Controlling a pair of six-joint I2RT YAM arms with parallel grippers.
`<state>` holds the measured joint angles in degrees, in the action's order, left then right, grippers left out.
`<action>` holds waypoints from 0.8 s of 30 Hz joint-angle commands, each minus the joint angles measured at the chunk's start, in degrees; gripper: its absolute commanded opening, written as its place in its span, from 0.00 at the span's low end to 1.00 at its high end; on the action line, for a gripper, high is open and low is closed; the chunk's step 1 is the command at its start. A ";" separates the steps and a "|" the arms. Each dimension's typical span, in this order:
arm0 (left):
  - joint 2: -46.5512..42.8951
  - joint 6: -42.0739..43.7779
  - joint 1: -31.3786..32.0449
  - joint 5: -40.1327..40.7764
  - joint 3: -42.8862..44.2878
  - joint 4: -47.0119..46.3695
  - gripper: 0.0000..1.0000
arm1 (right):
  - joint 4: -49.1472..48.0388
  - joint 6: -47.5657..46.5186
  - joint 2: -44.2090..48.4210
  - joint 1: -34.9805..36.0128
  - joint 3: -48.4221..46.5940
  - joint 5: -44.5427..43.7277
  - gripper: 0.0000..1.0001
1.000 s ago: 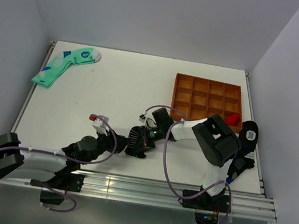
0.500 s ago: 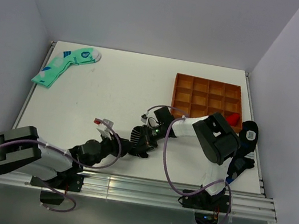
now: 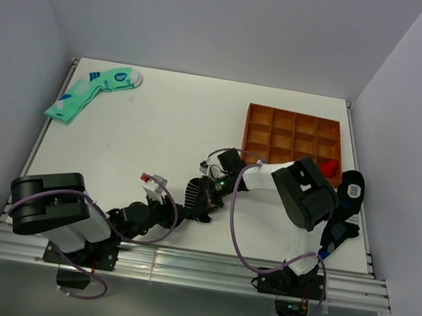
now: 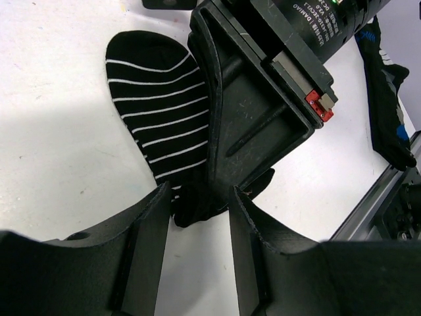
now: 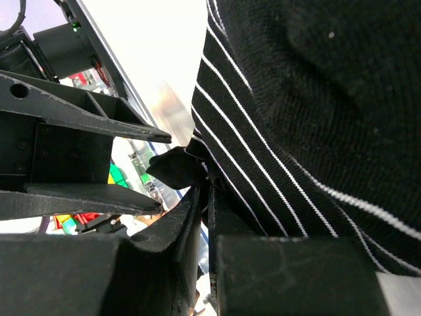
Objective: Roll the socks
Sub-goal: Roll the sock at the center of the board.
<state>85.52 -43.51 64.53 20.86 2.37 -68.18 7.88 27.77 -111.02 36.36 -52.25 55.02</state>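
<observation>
A black sock with thin white stripes point(image 4: 158, 112) lies flat on the white table, its bunched end point(image 4: 197, 204) nearest my left gripper. My right gripper point(image 5: 205, 191) is shut on that bunched edge of the sock point(image 5: 289, 125), and its black body point(image 4: 263, 99) lies over the sock's right side. My left gripper point(image 4: 197, 197) is open, with its fingertips either side of the bunched end and bare table between the fingers. From above, both grippers meet at the sock point(image 3: 196, 207) near the table's front middle; left gripper point(image 3: 177, 201), right gripper point(image 3: 203, 193).
An orange compartment tray point(image 3: 295, 122) with a red item point(image 3: 328, 166) sits at the back right. Mint-green socks point(image 3: 92, 92) lie at the back left. A dark sock with blue marks point(image 3: 350, 191) lies by the right edge. The metal rail point(image 3: 192, 265) runs along the front.
My left arm has folded in and its gripper has slid right, up to the sock's bunched end. My right gripper stays shut on the sock, hardly moved.
</observation>
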 commanded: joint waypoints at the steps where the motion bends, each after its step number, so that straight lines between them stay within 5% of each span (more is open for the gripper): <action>1: 0.79 1.23 0.68 0.23 -8.09 -5.74 0.46 | 2.14 -2.02 -2.09 -0.68 -0.40 -4.14 0.11; 18: 2.64 0.71 1.12 2.69 -3.52 2.53 0.38 | -0.31 -2.46 -1.13 -0.76 1.27 -3.79 0.10; 24: 1.50 0.70 1.12 2.52 1.39 10.78 0.22 | -2.77 -2.46 -0.95 -0.76 3.29 -3.61 0.10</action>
<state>87.66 -43.20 65.36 22.22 2.81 -63.75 5.41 27.40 -111.68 35.94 -51.24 56.80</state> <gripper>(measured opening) 0.240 0.101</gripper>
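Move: The left hand, fingers half open, hangs about 3 cm above the near-left corner of the black striped sock, which lies nearly straight below and roughly 1 cm to its right. The right gripper's fingertips, already clamped on the sock, are some 3 cm to the left hand's right and 3 cm below, with the toe about 10 cm ahead. From the right hand, that corner lies about 3 cm left, 1 cm back and 1 cm lower. After barely stirring at first, the left hand sinks about 2.5 cm onto the loose near-left corner of the sock, edging about 1 cm to its left and rolling some 5 degrees, while its half-open fingers close to about half their gap, one tip on each side of the corner, and begin to pinch it. The right hand stays where it is, its nearly shut fingers keeping their hold on the sock just beside that corner. ##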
